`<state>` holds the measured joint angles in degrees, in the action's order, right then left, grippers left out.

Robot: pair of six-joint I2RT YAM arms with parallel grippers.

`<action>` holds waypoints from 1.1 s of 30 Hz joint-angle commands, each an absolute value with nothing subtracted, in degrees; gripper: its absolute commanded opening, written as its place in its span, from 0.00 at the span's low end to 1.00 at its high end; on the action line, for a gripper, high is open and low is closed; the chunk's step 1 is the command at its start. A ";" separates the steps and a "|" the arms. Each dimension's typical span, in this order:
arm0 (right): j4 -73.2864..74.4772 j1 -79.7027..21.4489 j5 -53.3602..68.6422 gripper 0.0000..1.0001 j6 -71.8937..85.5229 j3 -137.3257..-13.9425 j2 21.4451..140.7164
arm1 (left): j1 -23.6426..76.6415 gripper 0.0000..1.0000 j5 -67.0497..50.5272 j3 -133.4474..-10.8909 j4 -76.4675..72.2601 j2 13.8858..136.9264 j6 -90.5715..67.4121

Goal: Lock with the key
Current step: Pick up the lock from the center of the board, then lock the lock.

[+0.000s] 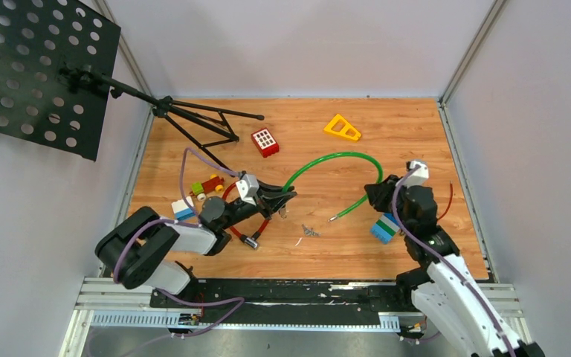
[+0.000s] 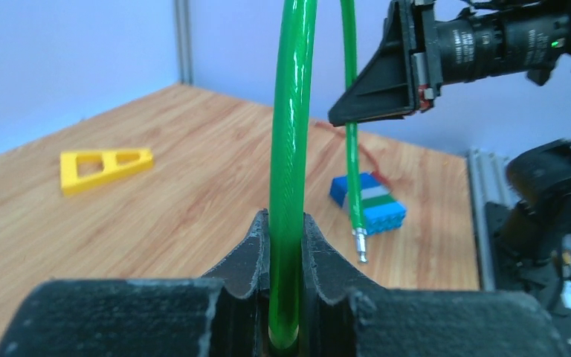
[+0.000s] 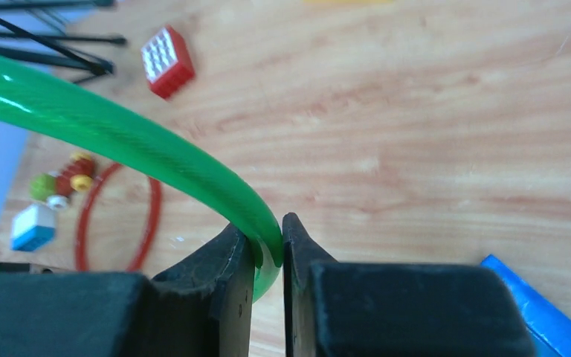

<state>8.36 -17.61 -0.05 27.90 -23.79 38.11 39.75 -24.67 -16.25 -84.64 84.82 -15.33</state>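
A green cable lock (image 1: pixel 334 156) arcs above the wooden table between both arms. My left gripper (image 1: pixel 286 195) is shut on one end of the cable (image 2: pixel 291 134), which stands pinched between the pads (image 2: pixel 285 223). My right gripper (image 1: pixel 378 192) is shut on the cable (image 3: pixel 119 130) near its other side, squeezing it at the fingertips (image 3: pixel 268 230). The cable's free metal pin (image 1: pixel 333 219) hangs just above the table and shows in the left wrist view (image 2: pixel 360 245). A small metal key bunch (image 1: pixel 310 231) lies on the table between the arms. The lock body is hidden.
A red cable loop (image 1: pixel 247 223) with a metal barrel lies under the left arm. Blue bricks (image 1: pixel 385 227) sit beside the right arm. Red brick (image 1: pixel 265 142), small toy pieces (image 1: pixel 207 186) and a music stand (image 1: pixel 44 74) are at the back left, the yellow triangle at the back, right of the middle.
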 commanded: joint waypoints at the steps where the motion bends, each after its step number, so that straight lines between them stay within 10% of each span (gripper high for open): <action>1: 12.96 -18.20 -6.03 0.00 32.00 -32.43 29.68 | 39.29 0.00 -29.77 -18.18 -92.02 77.01 -21.17; 17: 22.39 -18.79 1.72 0.00 42.68 -57.67 26.23 | 41.46 0.00 -43.87 -27.06 -91.93 53.19 -29.66; 33: 15.93 -18.81 0.14 0.00 56.42 -53.10 25.84 | 45.70 0.00 -47.08 -30.12 -91.93 51.52 -25.29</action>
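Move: Hanging between both hands, the green lock is already clear of the board; its loose plug end lies about 10 cm left, 7 back and 9 below the right hand, and roughly 12 cm right, 8 back and 14 below the left. From the left hand, the loose keys lie 6 cm right, 11 back and 17 below. The blue-green brick is around 5 cm right, 10 back and 11 below the right hand. Lifting the green lock together, both hands keep their pinch on its cable: the right climbs about 25 cm, easing back some 8 and tipping its fingers up to nearly level with a roll. The left rises about 21 cm and draws back 16, swinging clockwise and tilting its fingers upward. Both slow to near rest towards the end. ##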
